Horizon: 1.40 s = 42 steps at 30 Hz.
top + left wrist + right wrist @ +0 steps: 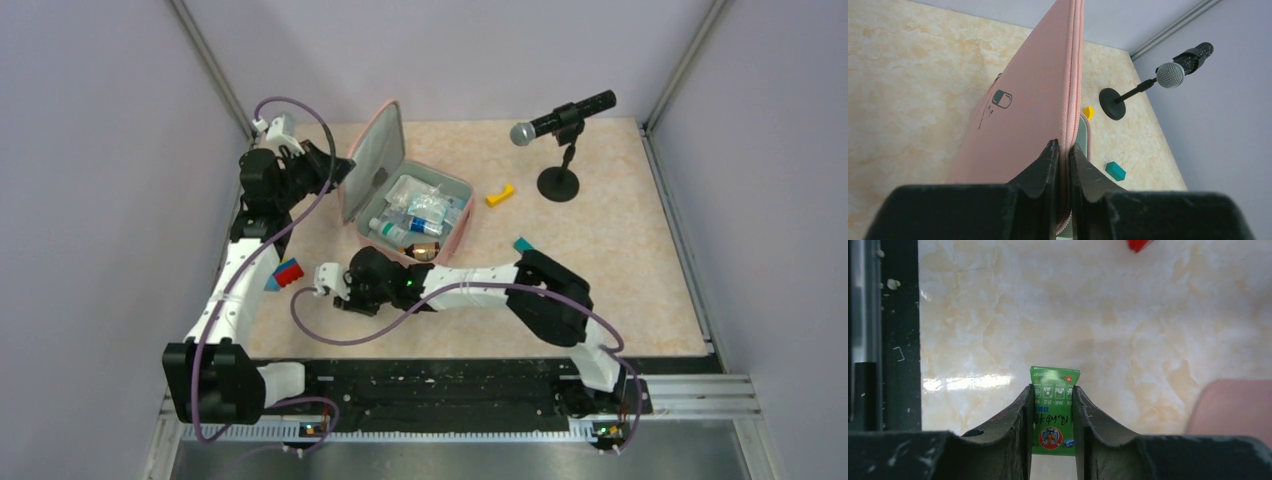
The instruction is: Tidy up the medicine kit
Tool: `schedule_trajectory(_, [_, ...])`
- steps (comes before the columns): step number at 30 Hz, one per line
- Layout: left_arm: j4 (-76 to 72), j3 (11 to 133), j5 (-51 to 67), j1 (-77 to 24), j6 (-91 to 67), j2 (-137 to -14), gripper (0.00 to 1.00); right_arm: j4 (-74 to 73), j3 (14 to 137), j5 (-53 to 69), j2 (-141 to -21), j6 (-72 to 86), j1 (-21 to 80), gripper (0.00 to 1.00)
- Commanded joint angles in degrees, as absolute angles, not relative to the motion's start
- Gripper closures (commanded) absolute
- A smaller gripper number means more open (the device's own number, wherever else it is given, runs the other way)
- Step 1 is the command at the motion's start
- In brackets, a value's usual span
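Observation:
The pink medicine kit [372, 160] lies open at the table's middle, its lid standing up and its grey-green base [455, 190] filled with bottles and packets. My left gripper [338, 172] is shut on the lid's zip edge. In the left wrist view the lid [1028, 115] with its pill logo runs between my left gripper's [1064, 148] jaws. My right gripper [328, 284] is just in front of the kit's near left corner. In the right wrist view it [1053, 392] is shut on a small green medicine box [1054, 407] over bare table.
A microphone on a stand [560, 125] is at the back right. A yellow block [500, 195] and a teal block [523, 244] lie right of the kit. A red-and-blue block [288, 273] lies left of my right gripper. A black rail [898, 335] runs along the near edge.

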State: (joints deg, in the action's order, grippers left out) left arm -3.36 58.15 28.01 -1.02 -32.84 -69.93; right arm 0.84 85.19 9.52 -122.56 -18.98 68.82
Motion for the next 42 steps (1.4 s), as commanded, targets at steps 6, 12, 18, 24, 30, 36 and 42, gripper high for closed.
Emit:
schedule_trajectory(6, [1.8,60.8,33.2,-0.5,-28.2,-72.8,1.0,-1.3,82.3,11.4,-100.9,-12.3,62.1,0.71])
schedule_trajectory(12, [5.4,62.1,34.0,-0.5,-25.8,-73.3,1.0,6.5,83.3,8.0,-96.4,-6.0,54.7,0.7])
schedule_trajectory(18, [4.7,62.1,34.6,-0.5,-28.5,-73.4,1.0,2.9,92.7,6.5,-101.6,9.1,48.1,0.7])
schedule_trajectory(24, [4.3,61.0,36.0,-0.9,-28.5,-73.4,1.0,0.1,93.7,11.1,-102.2,23.3,43.8,0.7])
schedule_trajectory(30, [5.0,60.0,36.4,-2.4,-25.9,-72.5,1.0,-4.4,93.0,24.1,-103.2,30.1,41.2,0.7])
schedule_trajectory(36, [9.1,59.9,30.8,-4.9,-19.3,-69.4,1.0,-3.0,90.9,28.9,-103.6,35.4,39.5,0.7])
schedule_trajectory(42, [13.8,60.2,31.2,-5.7,-14.3,-68.0,1.0,-4.2,92.7,29.5,-105.6,40.0,38.4,0.69])
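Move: The open medicine kit, where the green packet is bound, has its middle about 21 cm ahead of the right gripper and 15 cm to its right, nearly level in height. Inside, the brown bottle lies some 14 cm ahead and 16 cm right, the white bottle about 19 cm ahead and 9 cm right. The red block is roughly 9 cm ahead, 12 cm left. From the left gripper, the kit lies about 12 cm right, 2 cm ahead and 24 cm below. Lift the right gripper with the green packet still pinched, about 25 cm up, swinging it forward some 18 cm and right 12 cm to above the kit beside the raised lid; then ease back and sink a few centimetres while rolling the wrist. Keep the left gripper's pinch on the lid edge and, mostly late, draw it right and back about 4 cm. ##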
